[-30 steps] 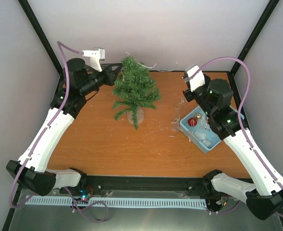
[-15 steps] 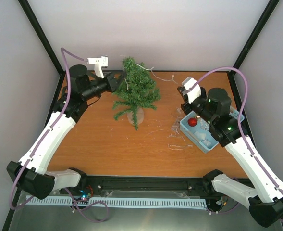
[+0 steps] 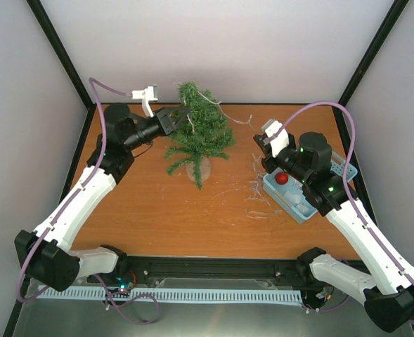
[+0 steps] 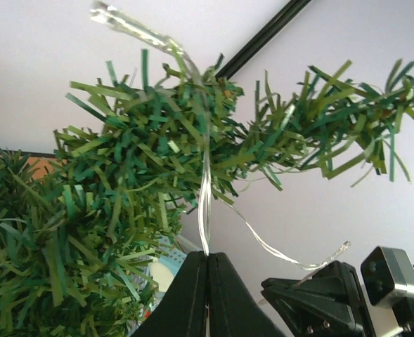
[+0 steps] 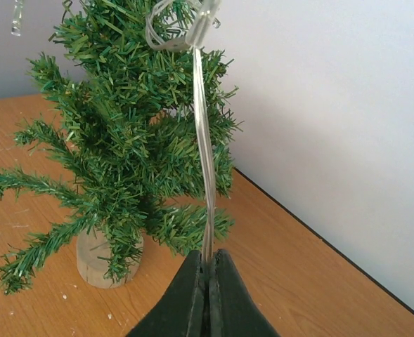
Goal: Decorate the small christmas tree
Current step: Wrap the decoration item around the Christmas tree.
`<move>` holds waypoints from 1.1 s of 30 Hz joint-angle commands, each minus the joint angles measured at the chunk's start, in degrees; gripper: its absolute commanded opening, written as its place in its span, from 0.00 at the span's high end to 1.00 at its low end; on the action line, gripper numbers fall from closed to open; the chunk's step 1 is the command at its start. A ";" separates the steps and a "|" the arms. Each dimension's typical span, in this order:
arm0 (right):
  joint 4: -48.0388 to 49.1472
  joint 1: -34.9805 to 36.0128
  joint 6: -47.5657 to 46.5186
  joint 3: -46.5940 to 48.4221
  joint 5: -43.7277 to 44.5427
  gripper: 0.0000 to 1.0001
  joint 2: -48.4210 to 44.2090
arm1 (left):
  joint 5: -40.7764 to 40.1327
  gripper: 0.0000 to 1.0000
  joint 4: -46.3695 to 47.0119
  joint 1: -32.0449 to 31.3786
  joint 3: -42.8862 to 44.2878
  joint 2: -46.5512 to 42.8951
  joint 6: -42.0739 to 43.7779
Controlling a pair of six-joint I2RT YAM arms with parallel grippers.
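The small christmas tree (image 3: 198, 133) stands on a pale round base at the back middle of the table. A thin clear light string (image 3: 229, 112) hangs over its top and runs right. My left gripper (image 3: 183, 112) is at the tree's upper left and is shut on the string. In the left wrist view its jaws (image 4: 207, 256) pinch the string (image 4: 205, 196) just below the branches (image 4: 122, 182). My right gripper (image 3: 258, 149) is to the right of the tree. It (image 5: 208, 261) is shut on the string (image 5: 205, 161), which rises to the treetop (image 5: 122, 140).
A blue tray (image 3: 339, 168) at the right holds a red ball (image 3: 282, 178) and clear pieces. Loose coils of string (image 3: 256, 191) lie on the wood left of the tray. Black frame posts and white walls close in the back and sides.
The left gripper has moved a little right and lower. The right gripper has moved left and nearer, drawing the string out across the table.
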 commanded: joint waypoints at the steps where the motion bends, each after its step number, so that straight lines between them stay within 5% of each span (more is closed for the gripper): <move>1: 1.82 -0.45 1.05 -0.90 -1.52 0.97 -1.25 | -2.69 0.99 9.00 0.31 -2.42 -1.06 -6.37; 6: 2.06 -0.42 1.58 -1.24 -2.61 0.97 -1.39 | -2.53 0.99 13.51 0.31 -3.83 0.63 -10.03; 16: 2.56 -0.35 3.57 -3.20 -8.82 0.97 -0.59 | -2.48 0.79 11.91 0.31 -6.39 -1.29 -7.48; 24: 2.70 -0.35 3.80 -3.41 -9.19 0.97 -0.52 | -3.36 0.62 6.73 0.31 -7.47 -4.32 -2.72; 33: 2.27 -0.36 4.36 -3.74 -9.66 0.97 -1.82 | -5.35 0.56 1.01 0.31 -6.97 -7.96 2.59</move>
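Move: The left hand has the string of lights pinched beside the upper part of the Christmas tree; the tree's middle is about 5 cm ahead, 4 cm to its right and 18 cm below. From the right hand, also holding the string, the tree's middle is some 12 cm ahead, 16 cm left and 12 cm down. The blue basket lies about 20 cm right of that hand, 6 cm ahead and 31 cm below, and the red ball in it about 13 cm right, 7 cm ahead, 31 cm below. The left hand eases about 1 cm forward and 2 cm down at the tree's upper left side, then opens its shut fingers to a little under half, lets go of the light string and draws some 3 cm back and to the left, rising slightly, away from the tree. Meanwhile the right hand keeps its pinch on its part of the string and shifts about 2 cm each left, down and back, turning slightly counter-clockwise. ##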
